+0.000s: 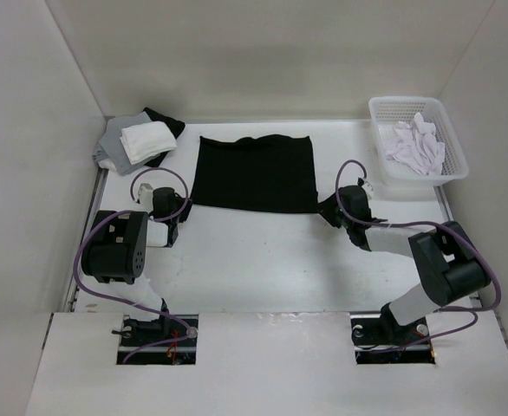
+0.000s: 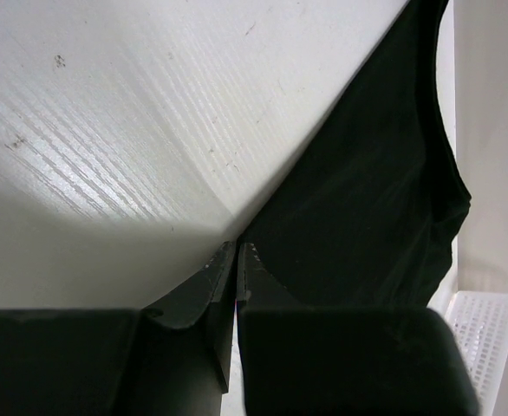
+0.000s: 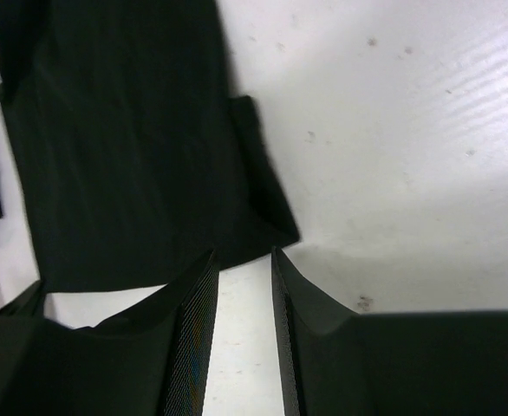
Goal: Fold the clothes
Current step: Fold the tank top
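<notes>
The clothes, a plain black tank top [image 1: 254, 173], lie spread flat on the white table [image 1: 263, 260] in the top view. My left gripper [image 1: 183, 212] sits at the top's near left corner. In the left wrist view its jaws [image 2: 237, 245] are shut, with the corner of the black fabric [image 2: 367, 173] running right into the tips. My right gripper [image 1: 326, 208] is at the near right corner. In the right wrist view it [image 3: 244, 253] stands open, bare table between the fingers, its tips just at the hem of the black cloth [image 3: 124, 147].
A white basket [image 1: 410, 100] holding a white cloth bundle [image 1: 417, 143] stands at the back right, also in the left wrist view [image 2: 488, 338]. A grey, white and black cloth pile [image 1: 137, 139] lies at the back left. White walls enclose the table.
</notes>
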Robot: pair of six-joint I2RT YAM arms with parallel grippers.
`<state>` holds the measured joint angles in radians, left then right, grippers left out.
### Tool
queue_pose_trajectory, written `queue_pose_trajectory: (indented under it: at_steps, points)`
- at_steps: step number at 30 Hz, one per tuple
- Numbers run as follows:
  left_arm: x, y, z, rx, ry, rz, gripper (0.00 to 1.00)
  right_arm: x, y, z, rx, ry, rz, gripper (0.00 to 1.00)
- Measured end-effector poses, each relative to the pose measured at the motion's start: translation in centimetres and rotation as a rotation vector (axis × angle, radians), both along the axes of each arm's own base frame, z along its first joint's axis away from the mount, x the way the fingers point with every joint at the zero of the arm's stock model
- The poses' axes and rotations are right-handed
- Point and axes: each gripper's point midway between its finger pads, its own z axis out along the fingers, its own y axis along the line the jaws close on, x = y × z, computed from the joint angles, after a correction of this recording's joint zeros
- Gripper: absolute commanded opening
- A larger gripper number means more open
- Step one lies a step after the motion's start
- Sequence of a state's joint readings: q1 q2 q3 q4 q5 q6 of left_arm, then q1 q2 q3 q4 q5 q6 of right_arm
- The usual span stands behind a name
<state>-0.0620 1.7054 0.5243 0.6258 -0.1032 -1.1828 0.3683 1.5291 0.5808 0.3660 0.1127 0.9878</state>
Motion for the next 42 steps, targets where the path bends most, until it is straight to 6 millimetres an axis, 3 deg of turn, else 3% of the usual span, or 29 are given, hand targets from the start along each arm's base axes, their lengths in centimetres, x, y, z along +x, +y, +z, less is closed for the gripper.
queue_pose_trajectory:
  at_steps: [4, 8, 22, 26, 29, 31, 33, 37, 42]
  points:
    - [0.0, 0.0, 0.0, -0.001, -0.001, -0.001, 0.00, -0.4, -0.1, -2.2, -0.015, 0.056, -0.006, 0.38]
    - [0.0, 0.0, 0.0, -0.002, -0.001, -0.002, 0.00, 0.2, 0.0, -2.4, -0.001, 0.053, -0.018, 0.39]
    - [0.1, -0.1, 0.3, -0.005, -0.010, -0.001, 0.00, 1.3, 0.4, -3.1, 0.024, 0.061, -0.046, 0.05]
    - [0.1, -0.2, 0.5, -0.009, -0.014, -0.006, 0.00, 1.4, 0.3, -3.1, 0.018, 0.060, -0.043, 0.00]
    - [0.0, -0.3, 1.9, -0.017, -0.045, -0.011, 0.00, 0.9, 0.1, -2.2, 0.001, 0.050, -0.035, 0.00]
    - [-0.4, -0.4, 4.4, -0.023, -0.097, -0.018, 0.00, 0.1, -0.1, 0.1, -0.009, 0.012, -0.024, 0.00]
    - [-1.1, -0.6, 8.6, -0.027, -0.187, -0.028, 0.00, -1.0, 0.0, 4.1, -0.018, -0.067, -0.002, 0.00]
    - [-3.9, -0.4, 20.0, -0.007, -0.456, -0.039, 0.00, -4.9, 0.5, 15.9, -0.012, -0.332, 0.058, 0.00]
    - [-11.2, -0.1, 33.8, 0.040, -0.771, -0.048, 0.00, -12.1, -0.3, 29.1, 0.016, -0.580, 0.109, 0.00]
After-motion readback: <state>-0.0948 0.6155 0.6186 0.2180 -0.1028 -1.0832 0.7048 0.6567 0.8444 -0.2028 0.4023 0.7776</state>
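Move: The left hand still pinches the tank top's near-left corner; the near-right corner lies some 35 cm to its right and about 2 cm nearer the base, at nearly the same height. The right hand, open, hovers over that near-right corner, about 3 cm above it and 1 cm short. From the right hand, the tank top's middle is roughly 10 cm ahead and 18 cm left, and the white basket about 19 cm ahead and 27 cm right. Down about 3 cm goes the right hand, with a slight creep forward, and its fingers close on the near-right corner while the left hand waits with its grip kept. Then both sweep up fast together, some 30 cm and more, drawing back about 12 cm towards the bases as the fingertips tilt upward, the left by roughly 45 degrees, the right by 35. ##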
